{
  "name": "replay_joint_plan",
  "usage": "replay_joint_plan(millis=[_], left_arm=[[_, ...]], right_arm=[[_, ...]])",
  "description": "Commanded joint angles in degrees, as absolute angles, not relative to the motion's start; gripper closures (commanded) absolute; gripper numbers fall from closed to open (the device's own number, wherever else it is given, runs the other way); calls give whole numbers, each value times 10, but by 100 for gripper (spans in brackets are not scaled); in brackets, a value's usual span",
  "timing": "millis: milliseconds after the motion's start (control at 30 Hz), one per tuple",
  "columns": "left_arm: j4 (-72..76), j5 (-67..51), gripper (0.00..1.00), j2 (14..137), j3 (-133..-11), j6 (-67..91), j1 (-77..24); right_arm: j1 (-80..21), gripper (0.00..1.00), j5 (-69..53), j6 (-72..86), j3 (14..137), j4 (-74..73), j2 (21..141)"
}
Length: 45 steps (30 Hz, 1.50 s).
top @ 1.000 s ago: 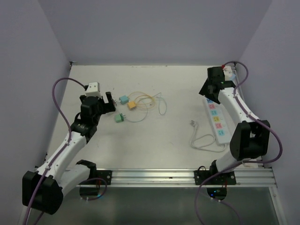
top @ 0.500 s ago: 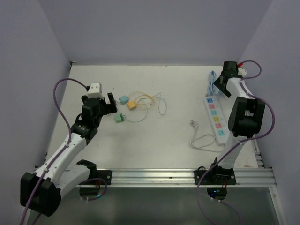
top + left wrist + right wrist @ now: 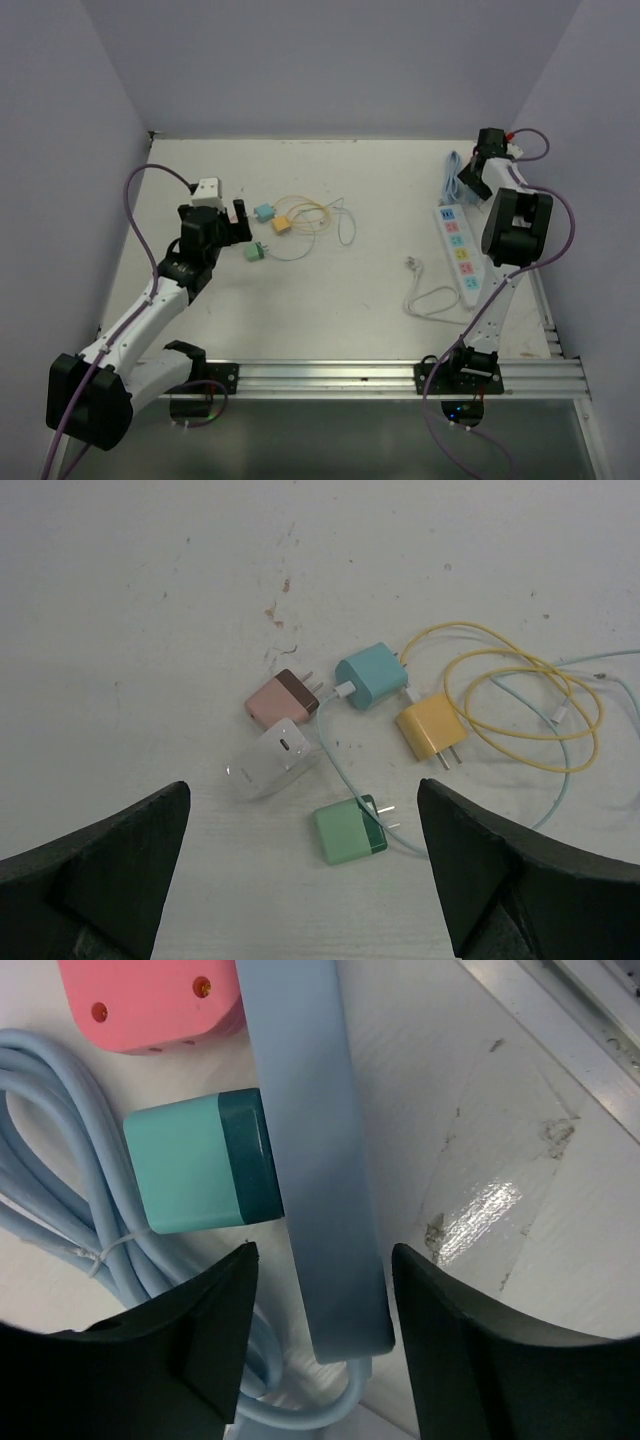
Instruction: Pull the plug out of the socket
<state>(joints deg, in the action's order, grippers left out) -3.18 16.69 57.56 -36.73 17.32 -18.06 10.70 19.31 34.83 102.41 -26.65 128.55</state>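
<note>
In the right wrist view a teal plug (image 3: 198, 1165) sits plugged into the side of a grey-blue socket strip (image 3: 308, 1140). A pink plug (image 3: 150, 998) sits in the same strip further along. My right gripper (image 3: 320, 1355) is open and straddles the strip's near end, with a gap on each side. From above, the right gripper (image 3: 479, 168) is at the far right corner over the blue cable coil (image 3: 452, 176). My left gripper (image 3: 236, 222) hangs wide open above loose chargers, holding nothing.
A white power strip (image 3: 459, 250) with coloured sockets lies along the right side, its cord and plug (image 3: 411, 265) beside it. Under the left gripper (image 3: 300, 865) lie green (image 3: 350, 830), white (image 3: 272, 762), pink (image 3: 283, 698), teal (image 3: 373, 675) and yellow (image 3: 432, 730) chargers with looped cables (image 3: 520, 705).
The right arm has swung back into the far right corner and settled over the blue strip, its jaws narrowing slightly. The left arm has barely shifted.
</note>
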Motion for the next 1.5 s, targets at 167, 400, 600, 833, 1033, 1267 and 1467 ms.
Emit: replay_joint_plan(millis=[167,400,600,833,1033,1267,1467], left_arm=[[-16,166,1,586,-380,164,-169],[-13,157,1,586,-379,166,-163],[-13,144,1,584,-380,171,-162],[-12,127,1,577,-377,179,-162],[-10,103,1,574,-375,186,-163],[9,51,1,591,-375,196,-188],[6,-42,1,632,-410,276,-209]], right_arm=[[105,80,131,309,1074,-273,1303],[66,100,54,289,1066,-244,1281],[-12,100,13,281,1056,-233,1272],[-99,100,3,280,915,-197,1198],[-189,100,2,281,724,-166,1070],[-273,100,-15,337,505,-110,895],[-273,100,-24,393,366,-33,764]])
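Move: The right hand, open, hangs over the near, cable end of the blue power strip; the strip's middle is about 5 cm ahead, 4 cm to the right and 2 cm below. The teal plug on it lies about 6 cm straight ahead, the pink plug 12 cm ahead and 5 cm right, and the coiled blue cable 5 cm ahead and 6 cm left. From the left hand, the blue strip's middle is some 26 cm ahead, 78 cm right and 15 cm lower. The right fingers close on both sides of the blue strip's cable end after sinking about 1.5 cm, then keep their pinch and sweep the strip low over the table, first left, then back towards the base as well, some 31 cm left and 26 cm back in all, turning roughly 50 degrees counter-clockwise. Late on, the open left hand swings about 6 cm right, towards the strip, and turns a little clockwise. ##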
